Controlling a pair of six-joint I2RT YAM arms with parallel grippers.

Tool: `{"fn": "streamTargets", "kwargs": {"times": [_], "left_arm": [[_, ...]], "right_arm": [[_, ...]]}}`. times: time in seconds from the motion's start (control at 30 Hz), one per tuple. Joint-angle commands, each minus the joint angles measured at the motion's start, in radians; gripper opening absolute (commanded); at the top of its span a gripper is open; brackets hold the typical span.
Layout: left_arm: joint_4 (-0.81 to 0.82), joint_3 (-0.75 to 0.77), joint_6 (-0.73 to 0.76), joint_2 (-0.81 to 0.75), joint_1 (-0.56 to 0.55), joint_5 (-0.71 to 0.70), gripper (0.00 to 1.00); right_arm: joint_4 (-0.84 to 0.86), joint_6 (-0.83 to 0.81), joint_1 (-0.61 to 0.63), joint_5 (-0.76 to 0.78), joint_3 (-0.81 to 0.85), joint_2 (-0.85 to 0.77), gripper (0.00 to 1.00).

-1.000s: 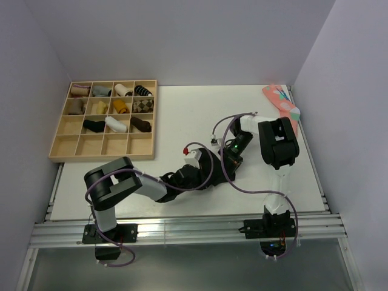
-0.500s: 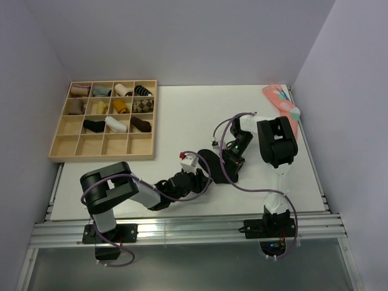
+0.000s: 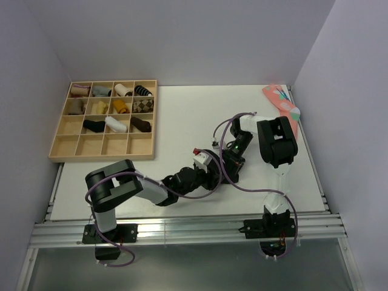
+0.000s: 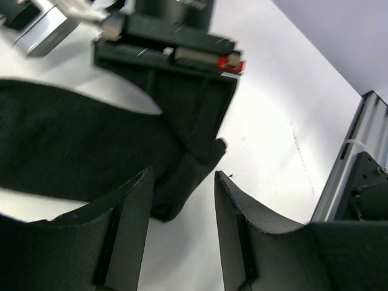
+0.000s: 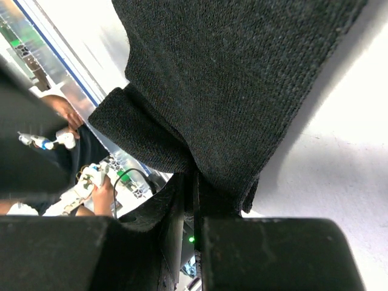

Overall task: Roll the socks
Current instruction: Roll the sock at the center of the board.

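A plain black sock (image 4: 73, 145) lies flat on the white table, stretching left in the left wrist view. My right gripper (image 5: 195, 203) is shut on one end of it (image 5: 230, 91), with a fold of knit pinched between the jaws. My left gripper (image 4: 182, 200) is open, low over the table, and a corner of the sock sits just ahead of its fingertips with nothing gripped. In the top view the two grippers meet near the table's middle, the left (image 3: 212, 171) and the right (image 3: 232, 159), and they hide most of the sock.
A wooden compartment tray (image 3: 60, 142) with several rolled sock bundles stands at the back left. A pink spotted sock (image 3: 282, 103) lies at the back right corner. The aluminium rail (image 3: 182, 227) runs along the near edge.
My left gripper has opened. It drew back to the left and then came right again toward the sock. The right gripper has kept its hold in place.
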Motion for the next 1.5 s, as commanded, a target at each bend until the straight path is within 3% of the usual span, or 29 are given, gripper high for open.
{"fn": "streamTargets", "kwargs": {"times": [0.0, 0.7, 0.87, 1.0, 1.03, 1.1, 1.47], "left_arm": [[0.008, 0.057, 0.093, 0.032, -0.007, 0.076, 0.50], [0.059, 0.074, 0.044, 0.167, 0.052, 0.205, 0.47], [0.077, 0.068, -0.015, 0.184, 0.062, 0.216, 0.31], [0.071, 0.070, -0.071, 0.201, 0.070, 0.251, 0.06], [0.062, 0.074, -0.080, 0.204, 0.070, 0.253, 0.00], [0.034, 0.079, -0.114, 0.208, 0.073, 0.277, 0.01], [-0.265, 0.111, -0.350, 0.199, 0.119, 0.300, 0.00]], "right_arm": [[0.062, -0.021, -0.007, 0.084, 0.009, 0.024, 0.10], [0.061, 0.000, -0.005, 0.087, 0.019, 0.033, 0.09], [0.067, 0.014, -0.004, 0.085, 0.014, 0.032, 0.09], [0.087, 0.026, -0.005, 0.087, 0.005, 0.021, 0.09], [0.091, 0.032, -0.005, 0.088, -0.003, 0.012, 0.09], [0.119, 0.046, -0.004, 0.093, -0.009, -0.008, 0.11], [0.308, 0.111, -0.011, 0.058, -0.090, -0.201, 0.43]]}}
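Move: The near free corner of the black sock's folded end, the left hand's target, lies about 2 cm to its right, level fore and aft, and some 5 cm below. The sock's flat body starts there; its middle is about 5 cm ahead and 7 below the hand. The right gripper, already clamping the fold, is about 7 cm to the right, 1 ahead and 6 below. From the right hand, that corner is about 5 cm left, level fore and aft and at its height. The left fingers pinch the free corner of the folded sock end beside the right gripper, after easing about 1 cm right and then sinking some 5 cm half-open around it; once shut, they keep hold while the wrist tips about 20 degrees. The right hand holds the fold nearly still, then late on its fingers open from around the fold and it starts forward by about 1 cm. ##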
